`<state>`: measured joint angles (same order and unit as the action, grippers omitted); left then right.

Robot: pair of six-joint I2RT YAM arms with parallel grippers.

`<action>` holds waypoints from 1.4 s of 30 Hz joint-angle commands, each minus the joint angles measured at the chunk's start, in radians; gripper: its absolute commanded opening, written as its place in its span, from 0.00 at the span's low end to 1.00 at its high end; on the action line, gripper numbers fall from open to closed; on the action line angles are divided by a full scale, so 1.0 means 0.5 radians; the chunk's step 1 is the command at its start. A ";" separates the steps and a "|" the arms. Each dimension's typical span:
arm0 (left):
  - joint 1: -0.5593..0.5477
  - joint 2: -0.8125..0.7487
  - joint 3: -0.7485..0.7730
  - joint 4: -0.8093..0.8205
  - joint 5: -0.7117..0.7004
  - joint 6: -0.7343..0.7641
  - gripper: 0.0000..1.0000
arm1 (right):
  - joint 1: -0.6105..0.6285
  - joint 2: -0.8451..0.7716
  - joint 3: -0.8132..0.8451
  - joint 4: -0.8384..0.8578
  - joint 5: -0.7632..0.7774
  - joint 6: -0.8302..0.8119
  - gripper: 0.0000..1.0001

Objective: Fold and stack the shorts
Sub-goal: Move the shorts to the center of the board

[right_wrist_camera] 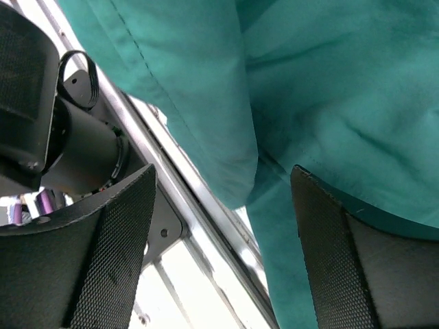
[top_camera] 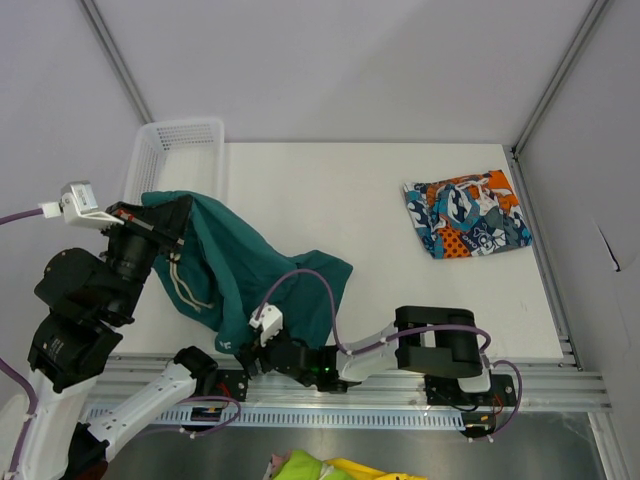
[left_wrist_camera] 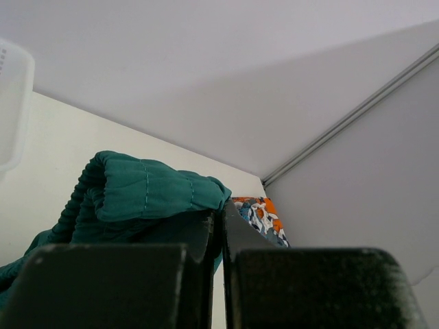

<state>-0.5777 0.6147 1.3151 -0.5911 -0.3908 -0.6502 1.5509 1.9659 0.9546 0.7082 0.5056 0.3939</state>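
Observation:
The plain dark teal shorts [top_camera: 250,270] hang by their waistband from my raised left gripper [top_camera: 170,225], which is shut on them. They drape down to the table's front edge. In the left wrist view the bunched waistband [left_wrist_camera: 147,192] sits on the shut left gripper [left_wrist_camera: 221,214]. My right gripper [top_camera: 240,350] is low at the front edge under the lower hem. It stands open, and a teal hem [right_wrist_camera: 226,164] dangles between its mesh fingers [right_wrist_camera: 110,240] without being gripped. The patchwork-print shorts [top_camera: 468,215] lie folded at the far right and also show in the left wrist view [left_wrist_camera: 264,216].
A white mesh basket [top_camera: 175,135] stands at the back left, just behind the raised left arm. An aluminium rail [top_camera: 420,385] runs along the table's front edge and passes under the right gripper [right_wrist_camera: 185,205]. A frame post [top_camera: 540,260] borders the right side. Yellow-green cloth [top_camera: 320,468] lies below the rail.

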 commanded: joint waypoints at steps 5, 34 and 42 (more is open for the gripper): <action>-0.010 0.013 0.054 0.090 -0.022 -0.049 0.00 | 0.012 0.066 0.152 0.007 0.176 0.065 0.69; -0.010 0.041 0.140 -0.014 -0.139 0.009 0.00 | 0.062 -0.559 -0.139 -0.581 0.326 0.081 0.00; -0.010 0.130 0.103 -0.048 -0.295 0.033 0.00 | -0.410 -1.544 0.087 -2.210 -0.084 0.004 0.00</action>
<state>-0.5777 0.6590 1.3693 -0.6552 -0.4950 -0.6579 1.4593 1.3113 0.9085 -0.0208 0.5468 0.4252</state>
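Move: The near fold of the green shorts hangs practically between the right hand's open fingers, some 3 cm below and 1 cm left; from the left hand, still gripping the waistband, it is about 11 cm back, level sideways and 41 cm down. From the right hand, the shorts' far corner lies about 24 cm ahead and 24 cm right, the left arm's foot 8 cm back and 9 cm left, and the patterned shorts 37 cm ahead, 54 cm right. The right hand sinks 3 cm, pinches the near fold, then pulls it about 15 cm up and 13 right. ##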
